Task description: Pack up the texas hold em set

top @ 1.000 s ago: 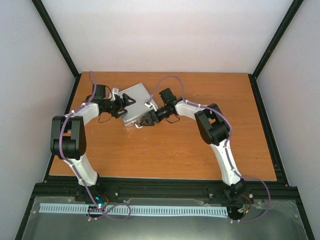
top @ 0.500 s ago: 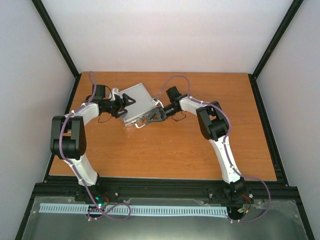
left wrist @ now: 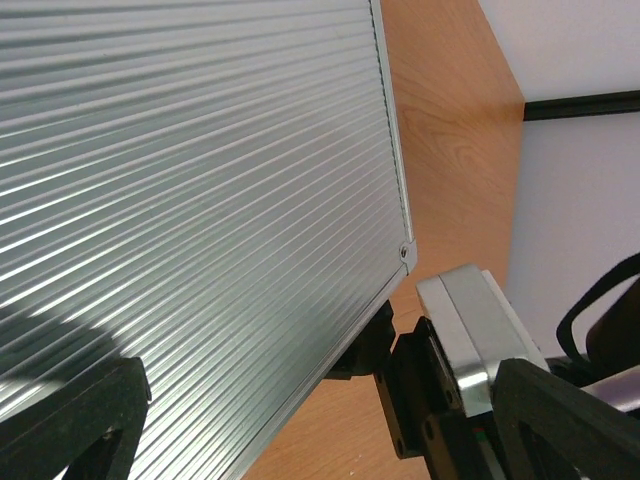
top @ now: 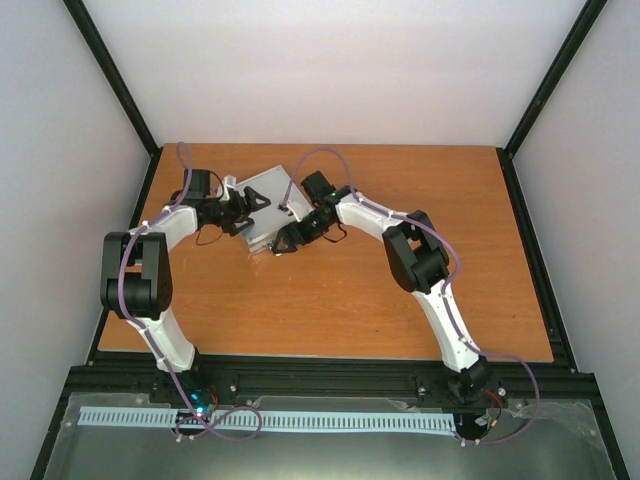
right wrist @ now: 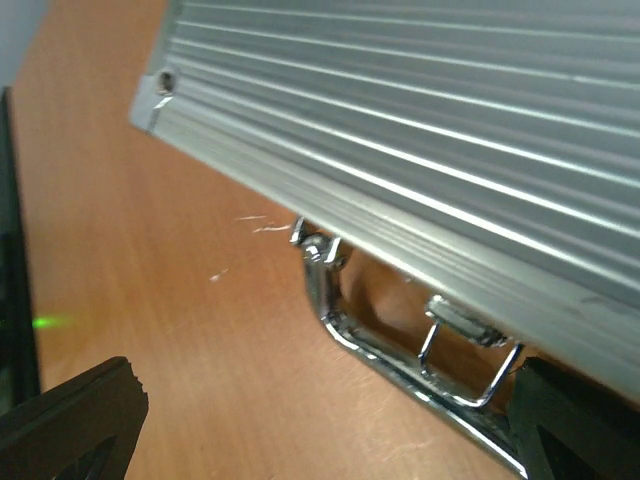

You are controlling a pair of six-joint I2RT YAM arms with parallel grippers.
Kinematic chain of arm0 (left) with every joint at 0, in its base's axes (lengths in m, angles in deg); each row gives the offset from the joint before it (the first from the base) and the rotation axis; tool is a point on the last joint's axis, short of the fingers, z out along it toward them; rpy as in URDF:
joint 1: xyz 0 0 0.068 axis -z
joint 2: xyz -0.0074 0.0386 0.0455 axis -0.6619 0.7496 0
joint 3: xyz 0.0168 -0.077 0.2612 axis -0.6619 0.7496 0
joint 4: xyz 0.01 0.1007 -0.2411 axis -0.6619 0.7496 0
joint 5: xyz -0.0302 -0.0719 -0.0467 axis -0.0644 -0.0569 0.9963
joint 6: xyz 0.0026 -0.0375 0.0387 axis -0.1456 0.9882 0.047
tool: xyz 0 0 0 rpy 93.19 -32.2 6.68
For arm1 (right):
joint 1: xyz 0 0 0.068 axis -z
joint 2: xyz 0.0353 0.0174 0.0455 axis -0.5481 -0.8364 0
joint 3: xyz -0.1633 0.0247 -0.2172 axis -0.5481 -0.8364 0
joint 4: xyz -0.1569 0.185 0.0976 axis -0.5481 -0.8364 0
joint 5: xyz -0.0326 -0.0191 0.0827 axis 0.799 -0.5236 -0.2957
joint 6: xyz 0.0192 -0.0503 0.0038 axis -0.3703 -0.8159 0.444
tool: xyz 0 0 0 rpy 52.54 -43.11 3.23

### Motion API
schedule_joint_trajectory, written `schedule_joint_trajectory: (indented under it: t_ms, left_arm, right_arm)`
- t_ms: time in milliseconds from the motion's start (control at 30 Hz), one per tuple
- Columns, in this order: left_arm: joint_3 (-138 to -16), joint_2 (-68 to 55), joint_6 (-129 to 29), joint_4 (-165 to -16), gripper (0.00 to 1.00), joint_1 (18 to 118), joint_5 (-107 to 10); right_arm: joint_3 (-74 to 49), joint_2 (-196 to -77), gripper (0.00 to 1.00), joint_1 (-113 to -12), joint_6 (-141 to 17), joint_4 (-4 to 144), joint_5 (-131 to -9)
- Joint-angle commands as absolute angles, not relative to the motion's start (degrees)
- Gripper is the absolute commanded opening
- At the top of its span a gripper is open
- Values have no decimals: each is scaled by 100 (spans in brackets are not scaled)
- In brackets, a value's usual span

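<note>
The silver ribbed metal case [top: 262, 192] of the texas hold em set lies shut at the back left of the wooden table [top: 400, 300]. Its contents are hidden. My left gripper [top: 248, 207] is at the case's left side, open, its fingers [left wrist: 70, 425] spread across the ribbed lid [left wrist: 200, 180]. My right gripper [top: 282, 241] is at the case's near edge, open, fingers [right wrist: 75, 420] straddling the chrome handle [right wrist: 400, 365] and a wire latch [right wrist: 470, 350] under the lid's rim [right wrist: 400, 190].
Bare wood [right wrist: 150, 300] lies in front of the case. Part of the right arm's wrist [left wrist: 470, 340] sits close beyond the case's corner in the left wrist view. Black frame rails [top: 530, 230] border the table.
The right gripper swung out to the right, then came back left along the case's near edge, ending farther left than a second ago. The left arm and the case stayed in place.
</note>
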State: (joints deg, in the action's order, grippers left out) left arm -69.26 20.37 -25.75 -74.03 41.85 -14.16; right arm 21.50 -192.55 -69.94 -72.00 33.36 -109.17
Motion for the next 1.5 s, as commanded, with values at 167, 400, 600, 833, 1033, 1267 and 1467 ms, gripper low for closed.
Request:
schedule_joint_trajectory:
  t_ms: [167, 400, 600, 833, 1033, 1267, 1467]
  left_arm:
    - [-6653, 2252, -2693, -6601, 97, 4162, -1935]
    - [-6634, 2335, -2664, -6666, 97, 4158, -1917]
    - [-6607, 2426, -2632, -6757, 97, 4162, -1893]
    - [-6610, 2499, -2611, -6797, 97, 4161, -1887]
    - [-6666, 2514, -2623, -6761, 97, 4162, -1884]
    - [-6826, 2493, -2642, -6638, 97, 4158, -1873]
    - [-7037, 2256, -2674, -6397, 96, 4162, -1880]
  right_arm:
    - [2282, -19397, 100, -7538, -7111, 3926, -8182]
    - [1536, -19483, 100, -7520, -7267, 4704, -8403]
    - [1416, -19699, 100, -7185, -7623, 4564, -11904]
    - [2333, -20468, 97, -6801, -8612, 3105, -14751]
    - [3076, -20622, 98, -6692, -10033, 1443, -15593]
    - [3256, -20437, 98, -6605, -10841, 504, -15905]
    - [3615, -20385, 97, -6409, -12554, -1547, -15928]
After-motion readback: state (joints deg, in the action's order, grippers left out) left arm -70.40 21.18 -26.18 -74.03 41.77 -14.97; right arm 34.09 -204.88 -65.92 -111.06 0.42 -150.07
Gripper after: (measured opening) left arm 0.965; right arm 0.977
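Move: The loose wire latch in the middle of the silver case's front edge lies about 3 cm ahead of the right hand, 2 cm to its left and 2 cm below. The handle around it sits 1 cm ahead, 3 cm left and 3 cm below; the case's near-left corner is 9 cm left and 2 cm back, about 1 cm lower. From the left hand, the latch is some 5 cm back, 7 cm right and 7 cm below. At the latch and handle of the shut case, the right hand, fingers wide open, first dips roughly 3 to 4 cm down, forward and left, tipping them more steeply down. It then reverses up and right, and draws away up and back towards the base, some 7 cm from where it began, the fingers lifting about 30 degrees to nearly level. The left hand stays open at the lid's left side, seeming to rest on it. ##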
